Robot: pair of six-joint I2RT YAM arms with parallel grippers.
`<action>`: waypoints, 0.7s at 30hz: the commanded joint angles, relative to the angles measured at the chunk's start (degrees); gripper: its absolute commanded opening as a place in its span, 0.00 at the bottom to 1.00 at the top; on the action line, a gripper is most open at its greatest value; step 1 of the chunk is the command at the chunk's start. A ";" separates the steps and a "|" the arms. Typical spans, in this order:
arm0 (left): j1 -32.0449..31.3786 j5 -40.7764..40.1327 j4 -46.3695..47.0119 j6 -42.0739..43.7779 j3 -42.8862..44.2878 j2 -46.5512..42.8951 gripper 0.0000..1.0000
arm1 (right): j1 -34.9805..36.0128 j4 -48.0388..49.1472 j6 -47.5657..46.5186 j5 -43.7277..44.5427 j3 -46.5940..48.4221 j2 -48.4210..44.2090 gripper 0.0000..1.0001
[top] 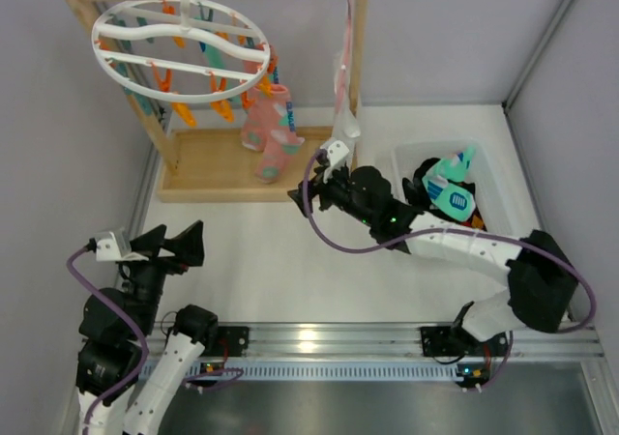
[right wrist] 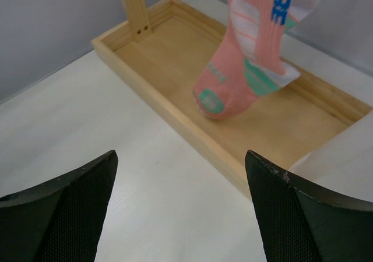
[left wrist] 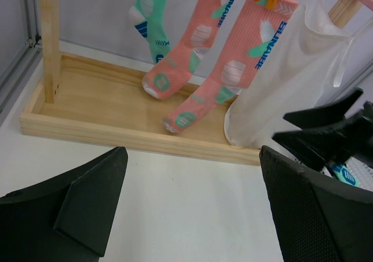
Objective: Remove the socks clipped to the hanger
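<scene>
The white oval hanger (top: 179, 53) hangs from the wooden rack's top bar, with orange and teal clips. Two pink socks (top: 271, 130) hang clipped at its right side over the rack's base; the left wrist view shows them (left wrist: 230, 75) with a mint-green sock (left wrist: 150, 17) behind. My right gripper (top: 308, 186) is open and empty, well above the table just right of the pink socks; one pink sock (right wrist: 245, 70) lies ahead of its jaws (right wrist: 180, 209). My left gripper (top: 191, 245) is open and empty at the near left, well short of the rack (left wrist: 192, 209).
The wooden rack base (top: 208, 169) is a shallow tray with a raised rim (right wrist: 175, 116). A long white-pink cloth (top: 345, 77) hangs at the rack's right post. A clear bin (top: 498, 179) at the right holds several removed socks (top: 453, 191).
</scene>
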 commanded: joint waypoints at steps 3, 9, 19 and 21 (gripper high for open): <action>0.20 0.36 1.49 0.14 -0.35 0.74 0.98 | -0.85 14.98 -3.63 13.60 10.63 11.95 0.88; 0.20 1.32 1.57 0.58 -0.35 0.91 0.98 | -5.33 21.05 -3.81 7.20 19.58 22.85 0.90; 0.20 1.94 1.49 0.76 0.35 1.70 0.98 | -7.45 33.08 1.90 -9.96 25.50 35.17 0.36; 0.20 2.29 1.49 0.41 1.75 2.58 0.98 | -6.75 35.54 2.86 -9.61 22.87 34.38 0.18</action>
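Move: The near pink sock's middle is about 15 cm ahead of the right hand, 8 cm to its left and a couple of centimetres above; its orange clips hang some 12 cm above that middle. The other pink sock is about 4 cm beyond the near sock and 5 cm left of it. The white bag hangs about 12 cm ahead and 10 cm right of the hand. From the left hand the near sock is roughly 29 cm ahead, 17 cm right and 6 cm lower. Forward and to the left, about 15 cm out and 7 cm across, the open right hand reaches at nearly level height to the near pink sock, past the left side of the white bag. Its fingers tip up and the wrist rolls, each some 10 degrees; as the reach slows, the fingers close around the sock near its heel and pinch the fabric between the tips. ##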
